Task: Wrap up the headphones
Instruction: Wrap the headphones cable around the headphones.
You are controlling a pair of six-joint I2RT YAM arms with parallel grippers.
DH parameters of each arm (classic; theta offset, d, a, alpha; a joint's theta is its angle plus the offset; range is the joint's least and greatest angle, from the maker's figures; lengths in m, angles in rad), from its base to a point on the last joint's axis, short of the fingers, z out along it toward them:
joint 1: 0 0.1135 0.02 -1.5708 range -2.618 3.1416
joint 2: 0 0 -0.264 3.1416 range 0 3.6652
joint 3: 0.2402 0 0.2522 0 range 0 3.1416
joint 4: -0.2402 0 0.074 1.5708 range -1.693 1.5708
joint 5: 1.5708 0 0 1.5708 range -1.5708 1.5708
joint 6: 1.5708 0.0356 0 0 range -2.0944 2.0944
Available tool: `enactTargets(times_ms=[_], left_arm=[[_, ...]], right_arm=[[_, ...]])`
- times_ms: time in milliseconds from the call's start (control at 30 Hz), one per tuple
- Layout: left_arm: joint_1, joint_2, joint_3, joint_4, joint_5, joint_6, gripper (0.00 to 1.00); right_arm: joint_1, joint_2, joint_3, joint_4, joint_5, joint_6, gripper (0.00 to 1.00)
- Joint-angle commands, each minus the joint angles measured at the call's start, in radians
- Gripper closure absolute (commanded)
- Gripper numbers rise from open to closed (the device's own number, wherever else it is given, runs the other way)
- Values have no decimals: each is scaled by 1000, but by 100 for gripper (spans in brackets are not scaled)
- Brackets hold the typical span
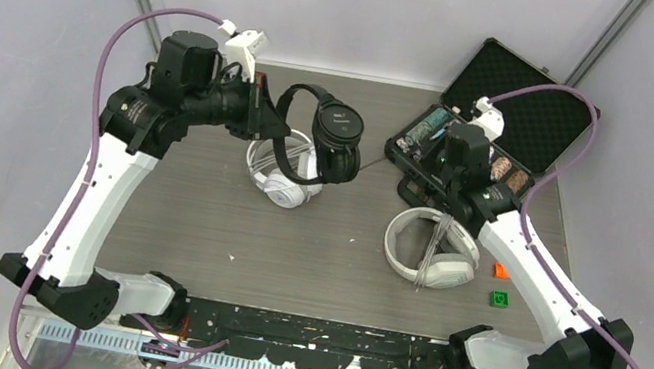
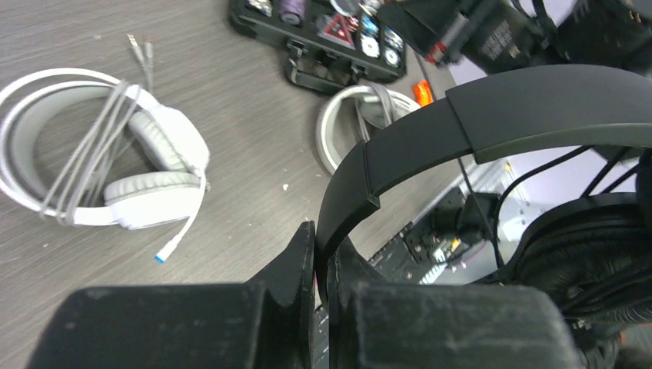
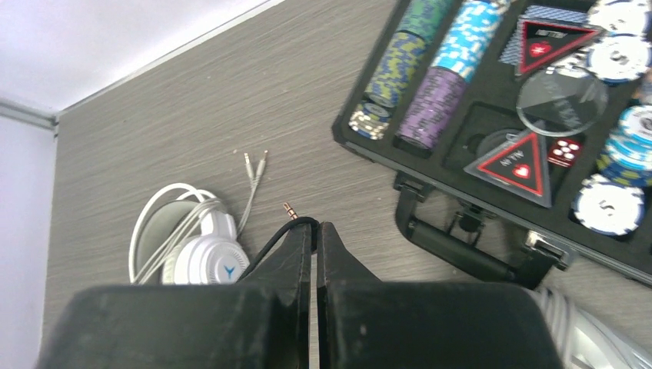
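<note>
My left gripper [image 1: 264, 115] is shut on the headband of the black headset [image 1: 334, 135] and holds it up above the table; up close the band [image 2: 400, 150] runs down between the jaws of the left gripper [image 2: 323, 257]. Under it lies a white headset [image 1: 282, 175] with its cable looped across it [image 2: 115, 154]. A second white headset [image 1: 433, 249] rests to the right. My right gripper [image 3: 315, 227] is shut on the thin black cable [image 3: 265, 250] close to its gold plug [image 3: 290, 209]. In the top view the right gripper [image 1: 425, 194] hangs just beyond that second headset.
An open black case [image 1: 519, 107] of coloured poker chips [image 3: 430, 84] stands at the back right, its handle [image 3: 454, 238] close to my right fingers. Two white plugs [image 3: 254, 173] lie on the table. Small orange [image 1: 500, 271] and green [image 1: 500, 298] blocks sit at the right.
</note>
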Motion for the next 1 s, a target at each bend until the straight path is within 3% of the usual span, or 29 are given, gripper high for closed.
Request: enactTargets(times_ms=[0, 67, 300, 467, 567, 967], left_arm=[[1, -8, -23, 27, 274, 114, 100], [-2, -17, -54, 27, 333, 161, 100], [-33, -77, -200, 50, 326, 347, 100], [-102, -25, -186, -108, 87, 510, 100], [-133, 20, -187, -139, -54, 500, 100], [-230, 147, -205, -192, -266, 489, 100]], right_arm=[[-25, 50, 100, 51, -72, -20, 100], [-36, 78, 138, 31, -94, -35, 100], [-97, 178, 308, -52, -210, -65, 100], [-100, 246, 475, -201, -371, -105, 100], [-100, 272, 539, -247, -411, -111, 100], [-87, 383, 828, -409, -565, -78, 100]])
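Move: The black headphones' ear cups, where the cable is being wrapped, hang some 14 cm to the right hand's left, about 12 cm back and roughly 10 cm above it; from the left hand, which holds the headband, they are about 9 cm right, 1 cm back and 3 cm lower. White headphones lie some 16 cm ahead of the left hand, straight ahead and 36 cm down. About 22 cm below the right hand are the chip case, 8 cm ahead and 10 cm right, and the grey headphones, 11 cm back and 7 cm right. The black headphones, still pinched by the headband, are lowered about 14 cm by the left hand, which first eases slightly back and right, then rolls some 30 degrees right side down while swinging clockwise. Meanwhile the right hand keeps its grip just behind the cable's plug and carries the cable left and up, about 8 cm each way, and a little forward, turning counter-clockwise, out over the far side of the cups. ##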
